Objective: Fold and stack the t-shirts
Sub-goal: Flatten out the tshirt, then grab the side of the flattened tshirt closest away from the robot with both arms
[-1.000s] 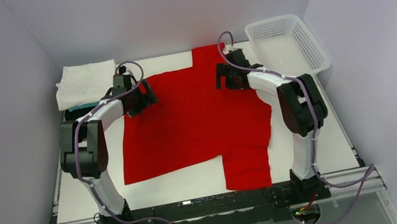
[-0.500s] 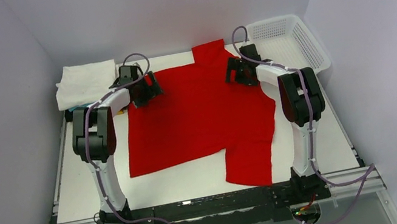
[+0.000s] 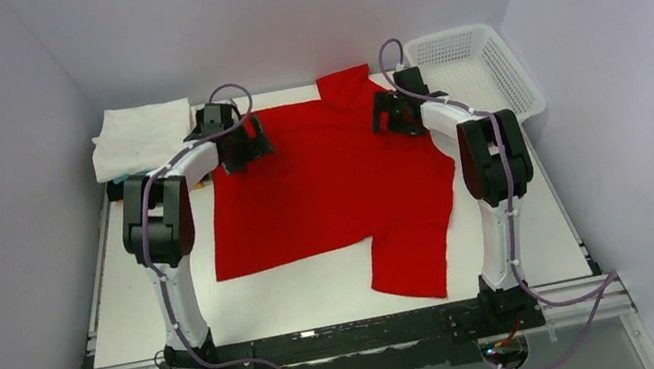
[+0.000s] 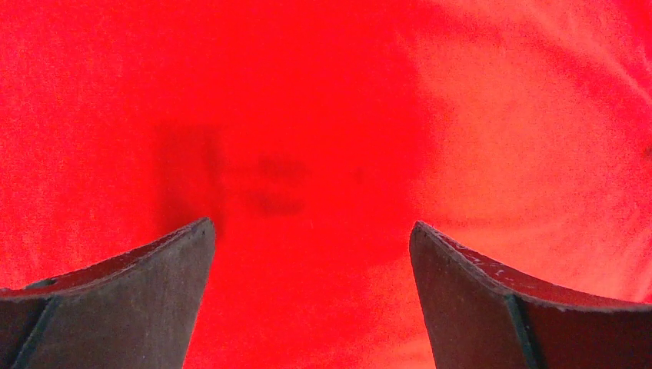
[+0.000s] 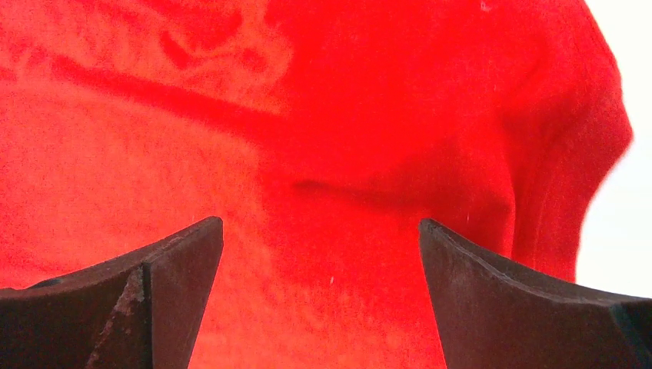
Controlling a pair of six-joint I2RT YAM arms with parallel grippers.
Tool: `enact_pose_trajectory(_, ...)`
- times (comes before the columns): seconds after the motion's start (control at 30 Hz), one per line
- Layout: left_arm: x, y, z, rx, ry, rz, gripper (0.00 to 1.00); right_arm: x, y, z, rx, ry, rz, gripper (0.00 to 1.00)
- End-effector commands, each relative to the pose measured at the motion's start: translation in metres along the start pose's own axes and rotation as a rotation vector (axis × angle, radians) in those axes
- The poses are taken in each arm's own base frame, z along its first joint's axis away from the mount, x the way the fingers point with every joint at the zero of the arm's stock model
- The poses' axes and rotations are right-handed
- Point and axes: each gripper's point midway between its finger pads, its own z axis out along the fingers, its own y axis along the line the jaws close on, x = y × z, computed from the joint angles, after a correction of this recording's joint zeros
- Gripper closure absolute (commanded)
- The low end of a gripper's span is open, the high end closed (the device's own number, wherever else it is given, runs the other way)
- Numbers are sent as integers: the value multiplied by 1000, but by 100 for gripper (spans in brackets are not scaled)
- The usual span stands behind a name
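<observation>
A bright red t-shirt (image 3: 324, 190) lies spread flat on the white table, one sleeve pointing to the back, the other to the front right. My left gripper (image 3: 247, 146) sits over its far left part and my right gripper (image 3: 389, 118) over its far right part. Both stand open, low over the cloth. In the left wrist view the left gripper (image 4: 311, 227) has only red cloth (image 4: 323, 115) under its spread fingers. In the right wrist view the right gripper (image 5: 321, 223) hangs over creased red fabric (image 5: 346, 115) near the shirt's edge. A folded white t-shirt (image 3: 140, 136) rests at the back left.
A white mesh basket (image 3: 522, 94) stands at the back right corner, close to my right arm. Grey walls close in the table on three sides. Bare white table (image 3: 301, 291) shows in front of the red shirt.
Both arms have reached farther toward the back of the table. The red t-shirt has shifted back and slightly right with them. Both grippers stayed open.
</observation>
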Motion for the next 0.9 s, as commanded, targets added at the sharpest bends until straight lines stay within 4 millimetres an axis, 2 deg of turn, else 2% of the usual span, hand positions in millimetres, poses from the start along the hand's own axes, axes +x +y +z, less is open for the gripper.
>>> enact_pose_trajectory(0.0, -15, -40, -73, 40, -109, 91, 1, -29, 31, -63, 7, -125, -109, 0)
enact_pose_trajectory(0.07, -10, -41, -100, 23, -144, 92, 1, -29, 39, -90, 35, -174, -132, 0)
enact_pose_trajectory(0.2, 25, -22, -146, -24, -184, 49, 1, -7, 44, -130, 100, -223, -164, 0)
enact_pose_trajectory(0.3, 68, 13, -169, -113, -180, -47, 1, 24, 40, -152, 95, -217, -134, 0)
enact_pose_trajectory(0.37, 106, 43, -184, -184, -174, -123, 1, 40, 35, -164, 76, -225, -96, 0)
enact_pose_trajectory(0.4, 119, 55, -191, -212, -176, -161, 0, 46, 31, -173, 67, -239, -79, 0)
enact_pose_trajectory(0.5, 152, 82, -210, -274, -177, -231, 1, 64, 19, -185, 67, -249, -56, 0)
enact_pose_trajectory(0.6, 175, 102, -218, -320, -185, -281, 1, 76, 10, -191, 76, -238, -46, 0)
enact_pose_trajectory(0.73, 192, 112, -217, -337, -169, -305, 1, 85, -1, -191, 114, -224, -50, 0)
enact_pose_trajectory(0.87, 204, 122, -210, -401, -106, -303, 9, 91, 0, -188, 110, -195, -63, 0)
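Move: The shirt's near-left corner, where the hem ends, lies about 29 cm back and 12 cm left of the left hand, some 2 cm below it; the folded stack is about 24 cm left and 3 cm ahead of that hand. From the right hand the corner is roughly 30 cm back and 42 cm left. The near sleeve lies about 36 cm back and 4 cm left of the right hand, the white basket 22 cm right and 6 cm ahead. The red shirt's near-left corner draws the left hand, which leaves the far part of the cloth in an arch, rising about 11 cm, then sinking beside the hem: some 29 cm back and 10 cm left, turning about 25 degrees counter-clockwise, fingers still wide. The right hand, also open, rises and backs 19 cm over the shirt, sinks a little and hovers. ##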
